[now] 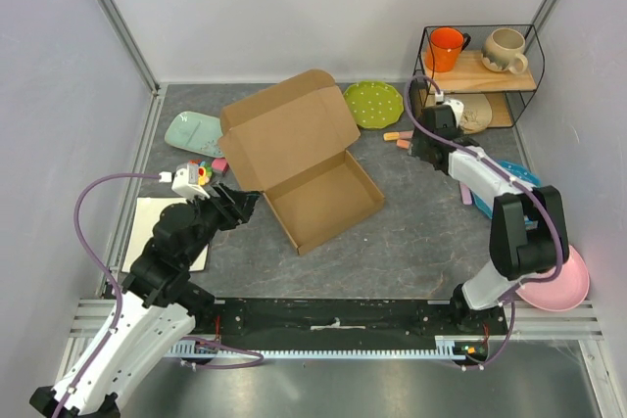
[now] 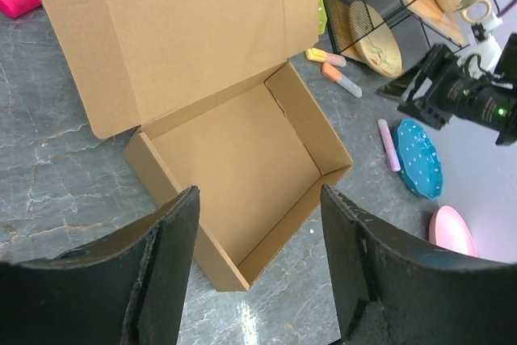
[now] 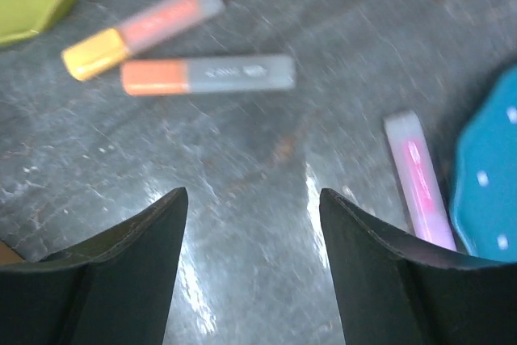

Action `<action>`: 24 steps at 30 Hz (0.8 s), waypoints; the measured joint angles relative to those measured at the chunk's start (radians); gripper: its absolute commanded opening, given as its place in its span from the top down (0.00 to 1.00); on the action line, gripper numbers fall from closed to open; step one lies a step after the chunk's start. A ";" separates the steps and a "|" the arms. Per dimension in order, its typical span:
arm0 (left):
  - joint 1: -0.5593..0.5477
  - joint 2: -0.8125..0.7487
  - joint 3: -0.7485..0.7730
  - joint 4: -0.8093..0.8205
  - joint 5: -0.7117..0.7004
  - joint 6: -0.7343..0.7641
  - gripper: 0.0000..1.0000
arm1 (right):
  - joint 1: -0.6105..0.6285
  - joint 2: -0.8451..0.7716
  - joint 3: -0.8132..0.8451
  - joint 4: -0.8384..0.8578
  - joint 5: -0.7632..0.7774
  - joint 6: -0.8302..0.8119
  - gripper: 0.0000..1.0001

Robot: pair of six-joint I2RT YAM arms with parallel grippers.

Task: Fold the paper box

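Observation:
The paper box [image 1: 315, 183] is brown cardboard, standing open in the middle of the table with its walls up and its lid [image 1: 286, 130] tilted back toward the far left. In the left wrist view the box tray [image 2: 242, 167] lies just beyond my fingers, its near corner between them. My left gripper [image 1: 238, 207] is open and empty, just left of the box's near-left wall. My right gripper [image 1: 423, 151] is open and empty over bare table to the right of the box, near the markers.
A wire shelf [image 1: 480, 75] with an orange mug and a beige mug stands at the back right. A green plate [image 1: 373, 103], orange markers [image 3: 206, 74], a pink marker [image 3: 418, 175], a teal plate [image 3: 489, 175], a pink plate [image 1: 558, 286], a white board [image 1: 157, 232] and small items lie around.

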 measured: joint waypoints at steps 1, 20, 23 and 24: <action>0.000 0.003 0.000 0.000 0.001 0.002 0.32 | 0.001 0.024 0.020 0.024 -0.017 -0.042 0.26; 0.000 0.036 -0.037 0.042 0.022 0.011 0.32 | 0.059 0.344 0.167 0.274 -0.053 -0.448 0.26; 0.000 0.042 -0.038 0.045 0.024 0.011 0.32 | 0.059 0.380 0.174 0.312 -0.026 -0.441 0.26; 0.000 0.044 -0.039 0.045 0.024 0.011 0.32 | 0.059 0.393 0.177 0.316 -0.018 -0.441 0.25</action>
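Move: The orange marker lies flat about 11 cm ahead of the open right gripper, 1 cm to its left and some 9 cm below. Just beyond it is the yellow marker, about 15 cm ahead and 5 cm left of the hand. The pink marker lies about 2 cm back and 11 cm right, the green plate some 27 cm ahead and 12 cm left. From the left gripper, the orange marker is roughly 29 cm ahead, 43 cm right and 22 cm below. Sweep the right gripper quickly forward, about 8 cm and slightly left, towards the orange marker, then sink about 5 cm over it, easing forward only a little more. On the way turn the wrist some 20 degrees counter-clockwise and let its left side dip. Keep the fingers open, without closing on the marker. Let the empty left gripper sink a little. ##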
